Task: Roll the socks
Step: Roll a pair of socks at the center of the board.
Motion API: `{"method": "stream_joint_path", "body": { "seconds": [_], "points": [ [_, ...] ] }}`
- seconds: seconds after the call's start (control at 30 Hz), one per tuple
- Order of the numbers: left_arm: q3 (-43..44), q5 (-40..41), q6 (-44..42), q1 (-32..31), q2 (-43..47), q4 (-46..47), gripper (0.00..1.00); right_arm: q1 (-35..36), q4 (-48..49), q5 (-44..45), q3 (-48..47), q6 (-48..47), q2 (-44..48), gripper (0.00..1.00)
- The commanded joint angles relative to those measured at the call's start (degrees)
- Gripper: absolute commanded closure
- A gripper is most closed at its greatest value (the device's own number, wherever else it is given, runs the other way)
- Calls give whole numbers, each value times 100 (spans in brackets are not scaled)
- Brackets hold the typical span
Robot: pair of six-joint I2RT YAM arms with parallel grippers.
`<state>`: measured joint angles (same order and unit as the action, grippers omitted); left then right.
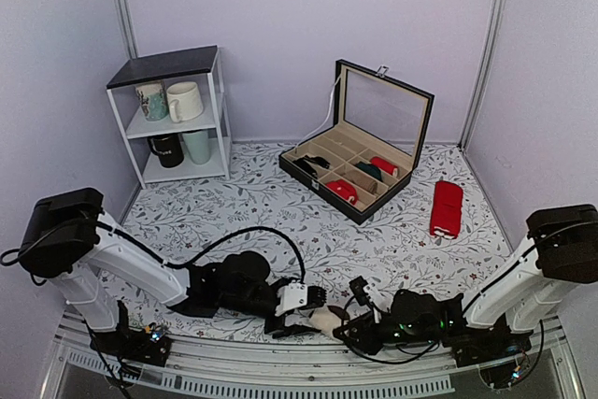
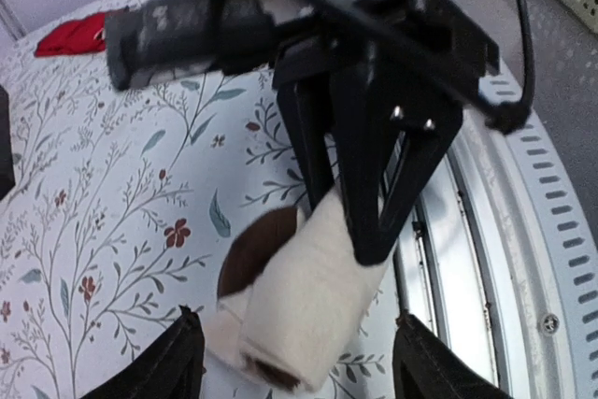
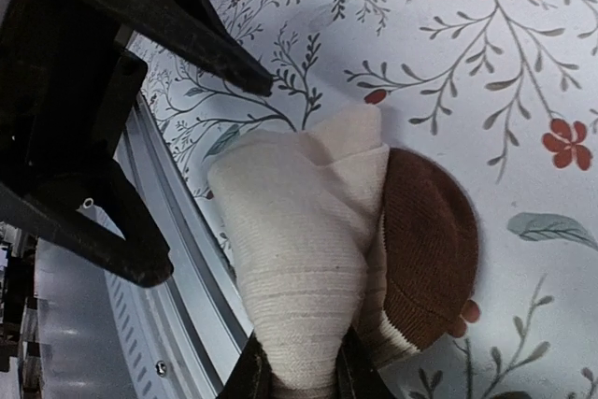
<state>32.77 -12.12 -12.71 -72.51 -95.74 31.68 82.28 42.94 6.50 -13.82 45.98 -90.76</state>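
The socks [image 3: 308, 231] lie as a short cream roll with a dark brown toe cap, close to the table's near edge [image 1: 327, 320]. My right gripper [image 3: 299, 382] is shut on one end of the cream roll, its fingers pinching the fabric from both sides. In the left wrist view the roll [image 2: 304, 292] sits between the spread fingers of my left gripper [image 2: 297, 369], which is open and touches nothing. The right gripper's black fingers [image 2: 374, 184] reach down onto the roll's far end. From above, the left gripper [image 1: 306, 313] and right gripper [image 1: 355, 324] face each other across the bundle.
A metal rail [image 2: 505, 231] runs along the table's near edge, right beside the roll. A red pair [image 1: 446, 207] lies at the right. An open black compartment box [image 1: 360, 151] with small rolled bundles stands at the back, and a white shelf with mugs [image 1: 173, 119] at the back left.
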Motion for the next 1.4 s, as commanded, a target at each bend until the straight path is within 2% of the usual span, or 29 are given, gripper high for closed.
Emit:
{"method": "stream_joint_path", "body": {
  "seconds": [0.0, 0.1, 0.23, 0.37, 0.57, 0.7, 0.77, 0.83, 1.17, 1.37],
  "points": [
    [72, -96, -600, -112, -206, 534, 31, -2, -1481, -1174, 214, 456, -866, 87],
    [256, -160, -630, -111, -430, 204, 34, -42, -1465, -1238, 211, 582, -1000, 87],
    [377, -134, -348, -113, -663, -110, 43, -112, -1472, -1259, 247, 665, -1012, 87],
    [215, -108, -31, -127, -641, -121, 49, -157, -1481, -1329, 209, 663, -1079, 87],
    [84, -94, 250, -130, -575, -193, 66, -200, -1473, -1429, 172, 667, -1203, 87],
    [107, -139, 368, -127, -734, -255, 73, -234, -1473, -1458, 168, 659, -1225, 87],
    [128, -195, 428, -132, -832, -289, 82, -257, -1474, -1466, 170, 658, -1219, 86],
    [183, -207, 498, -130, -918, -351, 100, -282, -1480, -1498, 162, 654, -1216, 85],
    [800, -241, 1121, -96, -1376, -1765, 100, -530, -1875, -1307, -137, 232, -796, 66],
    [713, -422, 1380, -91, -1618, -1884, 100, -581, -2812, -850, -549, -112, -401, 42]
  ]
}}
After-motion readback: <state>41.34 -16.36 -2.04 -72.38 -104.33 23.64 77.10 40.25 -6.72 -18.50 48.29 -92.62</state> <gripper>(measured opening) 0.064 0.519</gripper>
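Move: The half-rolled sock's cream roll lies about 3 cm right of the open left hand, 1 cm back and 4 cm below. The right hand already holds its right end, so the roll's middle is some 3 cm left of the right hand and 1 cm forward, level with it. From the left hand, the brown toe is about 2 cm forward, 3 cm right and 5 cm down, and the metal rail roughly 5 cm back, 3 cm right and 6 cm down. The cream roll, still pinched by the right fingers, is first carried about 1.5 cm left and slightly back by the right hand. Meanwhile the left hand sinks some 3 cm and drifts 2 cm right onto the roll, shuts its fingers on the left part and tips about 15 degrees; only then do the right fingers open around their end, that hand easing up slightly. ##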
